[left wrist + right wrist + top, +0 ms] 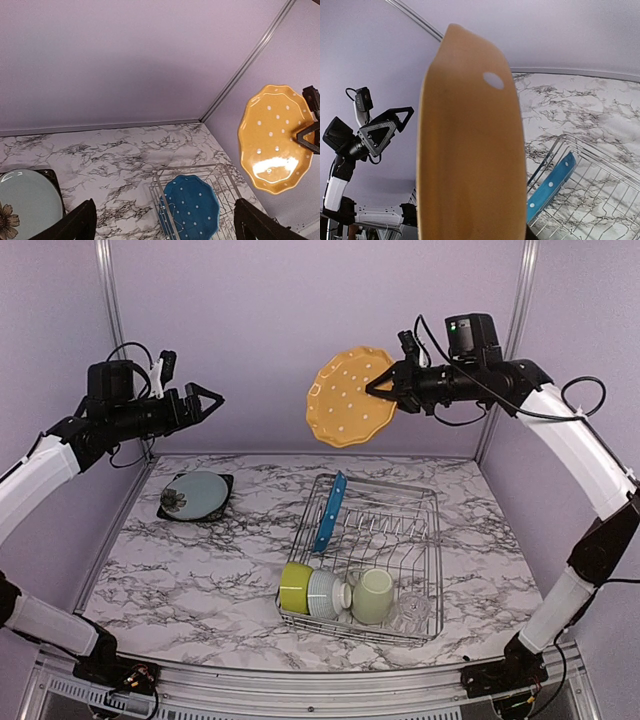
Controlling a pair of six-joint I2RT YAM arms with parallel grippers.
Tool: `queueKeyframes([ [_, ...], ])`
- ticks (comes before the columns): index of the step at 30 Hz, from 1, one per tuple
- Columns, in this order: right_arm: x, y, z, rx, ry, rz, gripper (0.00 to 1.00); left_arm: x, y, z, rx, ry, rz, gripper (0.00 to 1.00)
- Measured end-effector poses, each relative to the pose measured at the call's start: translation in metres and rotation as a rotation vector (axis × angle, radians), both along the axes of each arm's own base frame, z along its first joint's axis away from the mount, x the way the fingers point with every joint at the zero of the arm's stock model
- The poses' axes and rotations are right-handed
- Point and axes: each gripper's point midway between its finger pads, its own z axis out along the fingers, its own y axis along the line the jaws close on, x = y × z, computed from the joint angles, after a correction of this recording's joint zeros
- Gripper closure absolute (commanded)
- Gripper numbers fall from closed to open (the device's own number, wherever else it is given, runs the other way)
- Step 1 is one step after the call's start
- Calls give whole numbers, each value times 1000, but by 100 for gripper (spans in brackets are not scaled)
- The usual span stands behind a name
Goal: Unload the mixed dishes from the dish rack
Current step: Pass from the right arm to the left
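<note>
My right gripper [385, 390] is shut on the rim of the orange dotted plate [350, 397], holding it on edge high above the table; the plate [470, 150] fills the right wrist view and hides the fingers. My left gripper [207, 400] hangs open and empty at upper left, level with the plate and apart from it. The dish rack [437, 540] holds an upright blue dotted plate [330, 512], a lime-green bowl [295, 587], a white ribbed bowl [327, 592], a pale green mug [373, 597] and a clear glass [412, 610]. In the left wrist view, the orange plate [275, 137] is far right.
A pale grey-green plate [197, 492] with a flower print lies on a black plate [165, 510] at the table's far left. Purple walls and metal corner posts [510, 330] close in the back and sides.
</note>
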Motion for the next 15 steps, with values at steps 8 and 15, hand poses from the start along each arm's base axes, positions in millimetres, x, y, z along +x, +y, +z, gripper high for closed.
queueKeyframes([
  [8,-16,32,11,58,-58,172,100,-37,-62,29,-33,-67,-254,18],
  [15,-33,58,1,74,-50,289,100,-48,-93,8,-6,-20,-356,28],
])
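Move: The yellow plate, gripped by the right fingers at its right edge, has its middle about 30 cm to the left gripper's right, 1 cm ahead and 2 cm higher. From the left gripper, the blue plate in the rack is about 26 cm right, 4 cm back and 27 cm below; the light plate is 9 cm left, 6 cm ahead and 35 cm below. From the right gripper, the yellow plate's middle is about 6 cm left, 4 cm ahead and 3 cm down. Bring the left gripper right about 9 cm and back half as far, towards the yellow plate's free edge, turning it some 20 degrees clockwise and narrowing its wide-open fingers by a quarter. Meanwhile carry the plate in the right gripper left and somewhat back to meet it, turning counter-clockwise and keeping the pinch. ##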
